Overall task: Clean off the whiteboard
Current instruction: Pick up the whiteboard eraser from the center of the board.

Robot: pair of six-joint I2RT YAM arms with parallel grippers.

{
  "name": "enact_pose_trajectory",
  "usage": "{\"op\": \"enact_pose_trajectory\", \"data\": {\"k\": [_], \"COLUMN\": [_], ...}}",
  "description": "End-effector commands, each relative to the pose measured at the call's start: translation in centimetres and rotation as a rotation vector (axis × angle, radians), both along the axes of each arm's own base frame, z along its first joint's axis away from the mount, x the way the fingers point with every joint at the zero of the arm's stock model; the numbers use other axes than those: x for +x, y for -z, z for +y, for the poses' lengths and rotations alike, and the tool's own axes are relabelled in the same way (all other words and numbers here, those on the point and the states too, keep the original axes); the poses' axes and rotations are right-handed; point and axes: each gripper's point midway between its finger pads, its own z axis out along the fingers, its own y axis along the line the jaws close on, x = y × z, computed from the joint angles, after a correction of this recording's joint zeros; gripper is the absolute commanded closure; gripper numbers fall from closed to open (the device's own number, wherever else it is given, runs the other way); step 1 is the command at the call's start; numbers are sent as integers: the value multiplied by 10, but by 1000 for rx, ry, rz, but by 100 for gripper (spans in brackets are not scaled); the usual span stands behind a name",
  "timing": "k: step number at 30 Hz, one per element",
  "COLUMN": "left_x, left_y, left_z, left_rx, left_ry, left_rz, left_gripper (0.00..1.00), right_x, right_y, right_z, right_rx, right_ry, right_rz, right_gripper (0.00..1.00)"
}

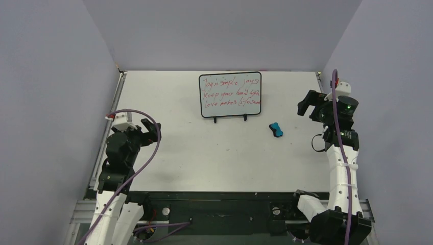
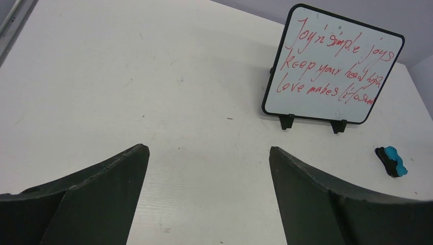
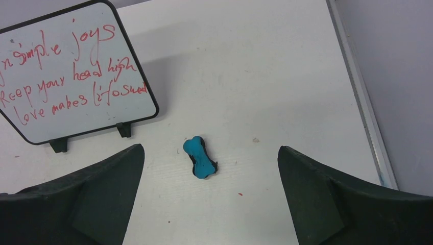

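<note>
The whiteboard (image 1: 230, 94) (image 2: 332, 64) (image 3: 71, 76) stands upright on two short black feet at the back middle of the table. Three lines of red handwriting cover it. A small blue eraser (image 1: 276, 129) (image 2: 392, 161) (image 3: 200, 157) lies flat on the table, to the right of the board and in front of it. My left gripper (image 1: 151, 130) (image 2: 209, 150) hovers open over bare table at the left, far from both. At the right, my right gripper (image 1: 310, 108) (image 3: 210, 150) is open above the table, with the eraser a little ahead of its fingers and untouched.
Purple walls close in the table on three sides. A metal rail (image 1: 115, 109) runs along the table's left edge and another (image 3: 357, 92) along the right edge. Purple cables loop from both arms. The arm bases sit on a black bar (image 1: 219, 201) at the near edge.
</note>
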Motion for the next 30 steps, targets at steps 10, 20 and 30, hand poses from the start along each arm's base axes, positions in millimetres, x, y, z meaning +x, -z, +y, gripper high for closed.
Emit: {"op": "enact_pose_trajectory", "data": {"k": [10, 20, 30], "left_x": [9, 12, 11], "left_y": [-15, -8, -10], "left_z": [2, 8, 6], "left_rx": [-4, 10, 21], "left_ry": [-22, -51, -36], "left_rz": [-48, -57, -67], "left_gripper": [13, 13, 13], "right_x": [-1, 26, 60], "right_y": [11, 55, 107], "right_z": [63, 71, 66], "right_rx": [-305, -425, -500], "right_ry": [-459, -559, -418], "right_rz": [-8, 248, 398], "right_gripper": [0, 0, 3]}}
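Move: The eraser lies about 10 cm ahead of the right gripper, some 9 cm to its left and roughly 24 cm below it. The middle of the whiteboard is about 19 cm to the left of the eraser and 15 cm farther out, its near right corner quite close to the eraser. From the left gripper the eraser is about 17 cm ahead, 48 cm to the right and 22 cm below. Sweep the right gripper left towards the eraser, about 8 cm nearly level at first, then sink it some 11 cm with a slight push forward. On the way turn the hand about 30 degrees counter-clockwise, dip its left side and tip the fingers steeply down. Keep them wide open, and stay above the eraser without touching it. ##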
